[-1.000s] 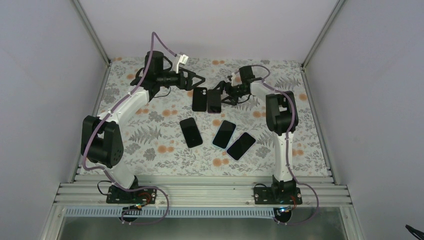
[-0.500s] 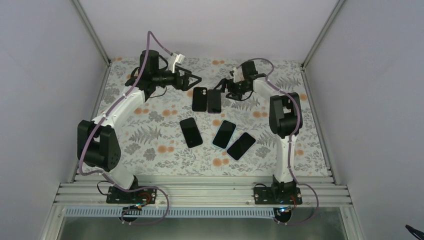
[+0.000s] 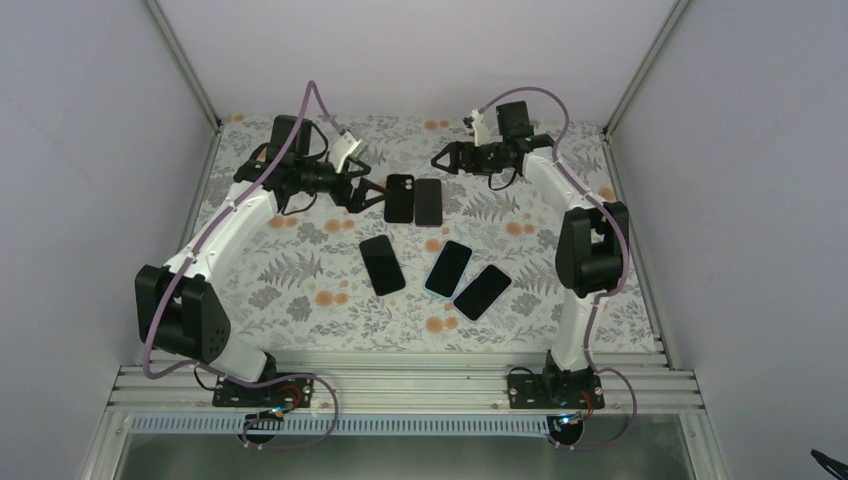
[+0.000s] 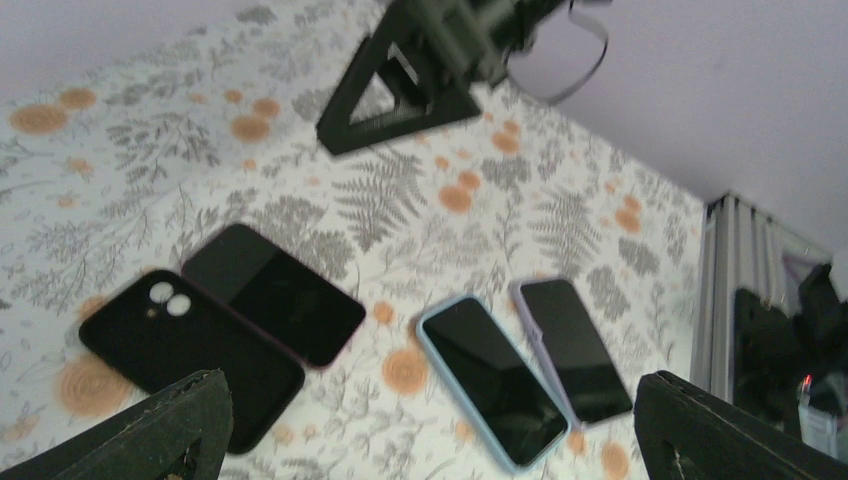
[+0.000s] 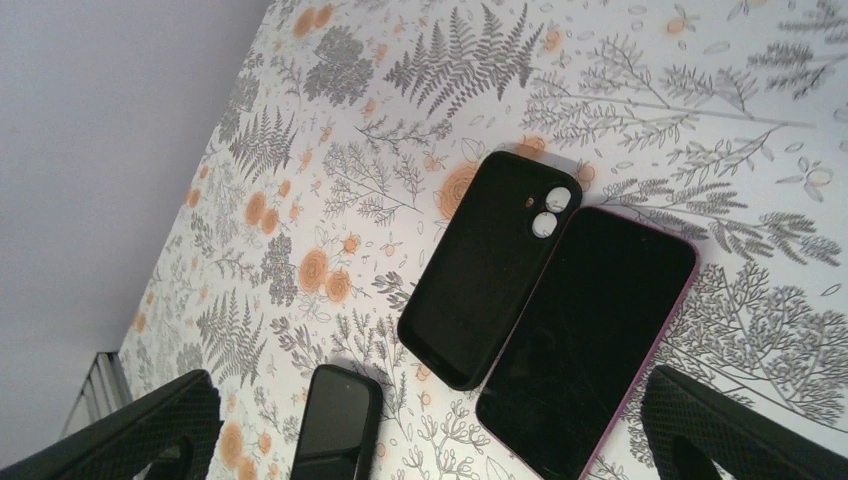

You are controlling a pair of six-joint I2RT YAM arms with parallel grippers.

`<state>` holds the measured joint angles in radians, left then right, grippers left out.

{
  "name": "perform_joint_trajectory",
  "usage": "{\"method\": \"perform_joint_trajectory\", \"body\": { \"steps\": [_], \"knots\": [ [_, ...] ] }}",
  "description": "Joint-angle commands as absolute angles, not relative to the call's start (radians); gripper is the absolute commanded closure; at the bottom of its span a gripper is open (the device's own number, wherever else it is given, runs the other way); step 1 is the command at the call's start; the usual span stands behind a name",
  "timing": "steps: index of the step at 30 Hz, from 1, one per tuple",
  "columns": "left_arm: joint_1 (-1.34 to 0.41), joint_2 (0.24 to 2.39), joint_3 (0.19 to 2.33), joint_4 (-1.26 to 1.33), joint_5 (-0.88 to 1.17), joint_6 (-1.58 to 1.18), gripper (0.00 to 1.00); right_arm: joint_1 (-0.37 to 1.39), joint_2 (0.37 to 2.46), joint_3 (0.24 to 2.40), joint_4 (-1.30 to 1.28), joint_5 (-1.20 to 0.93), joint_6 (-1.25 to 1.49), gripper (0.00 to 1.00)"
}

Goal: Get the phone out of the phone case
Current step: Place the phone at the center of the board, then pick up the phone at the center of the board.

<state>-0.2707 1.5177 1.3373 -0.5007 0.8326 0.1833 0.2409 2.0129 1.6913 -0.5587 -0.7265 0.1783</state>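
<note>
An empty black phone case (image 3: 399,198) with a camera hole lies on the floral table. A bare phone (image 3: 428,201) with a purple edge lies face up, touching the case's right side. My left gripper (image 3: 372,195) is open and empty just left of the case. My right gripper (image 3: 442,160) is open and empty, above and behind the phone. The left wrist view shows the case (image 4: 190,355), the phone (image 4: 272,293) and the left gripper (image 4: 440,455). The right wrist view shows the case (image 5: 490,265), the phone (image 5: 590,340) and the right gripper (image 5: 430,450).
Three cased phones lie nearer the arms: one in a black case (image 3: 382,264), one in a light blue case (image 3: 448,268) and one in a lilac case (image 3: 482,291). Grey walls close the table at the back and sides.
The right gripper has drawn back from the phone, up and towards the back wall. The left gripper has swung nearer and now sits beside the case. Case and phone have not moved.
</note>
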Motion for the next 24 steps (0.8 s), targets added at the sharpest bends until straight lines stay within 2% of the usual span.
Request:
{"method": "perform_joint_trajectory", "body": {
  "steps": [1, 5, 7, 10, 16, 24],
  "knots": [
    [-0.268, 1.473, 1.297, -0.699, 0.795, 0.433, 0.0, 0.24, 1.927, 1.662, -0.569, -0.707, 0.063, 0.01],
    [-0.277, 1.457, 1.253, -0.805, 0.782, 0.602, 0.0, 0.24, 1.881, 1.643, -0.56, -0.699, 0.032, 0.01],
    [-0.3, 1.465, 1.254, -0.908, 0.792, 0.773, 0.0, 0.24, 1.87, 1.64, -0.557, -0.695, 0.023, 0.01],
    [-0.332, 1.475, 1.239, -0.991, 0.69, 0.986, 0.0, 0.24, 1.858, 1.642, -0.557, -0.692, 0.012, 0.01],
    [-0.389, 1.438, 1.12, -0.871, 0.477, 1.276, 0.0, 0.24, 1.838, 1.631, -0.554, -0.686, 0.006, 0.01],
    [-0.409, 1.483, 1.063, -0.786, 0.413, 1.573, 0.0, 0.234, 1.797, 1.594, -0.541, -0.688, -0.002, 0.01]
  ]
}}
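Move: The dark phone lying alone lies about 10 cm back, 3 cm to the right and some 23 cm below the left hand. Level with that phone, the blue-edged phone lies 17 cm to its right; the empty phone case is some 9 cm ahead of the left hand and 10 cm right, with the freed phone 8 cm farther right. From the right hand, the dark phone is roughly 21 cm back, 16 cm left and 13 cm below. The lone dark phone is what the left hand comes down towards: about 15 cm down and 10 cm back, drifting 4 cm left, fingers wide open. Its wrist swings some 60 degrees, clockwise in part, so that the fingers turn from pointing right to steeply down. The right hand, also open and already clear of the freed phone, rises 4 to 5 cm more and eases back a little. ##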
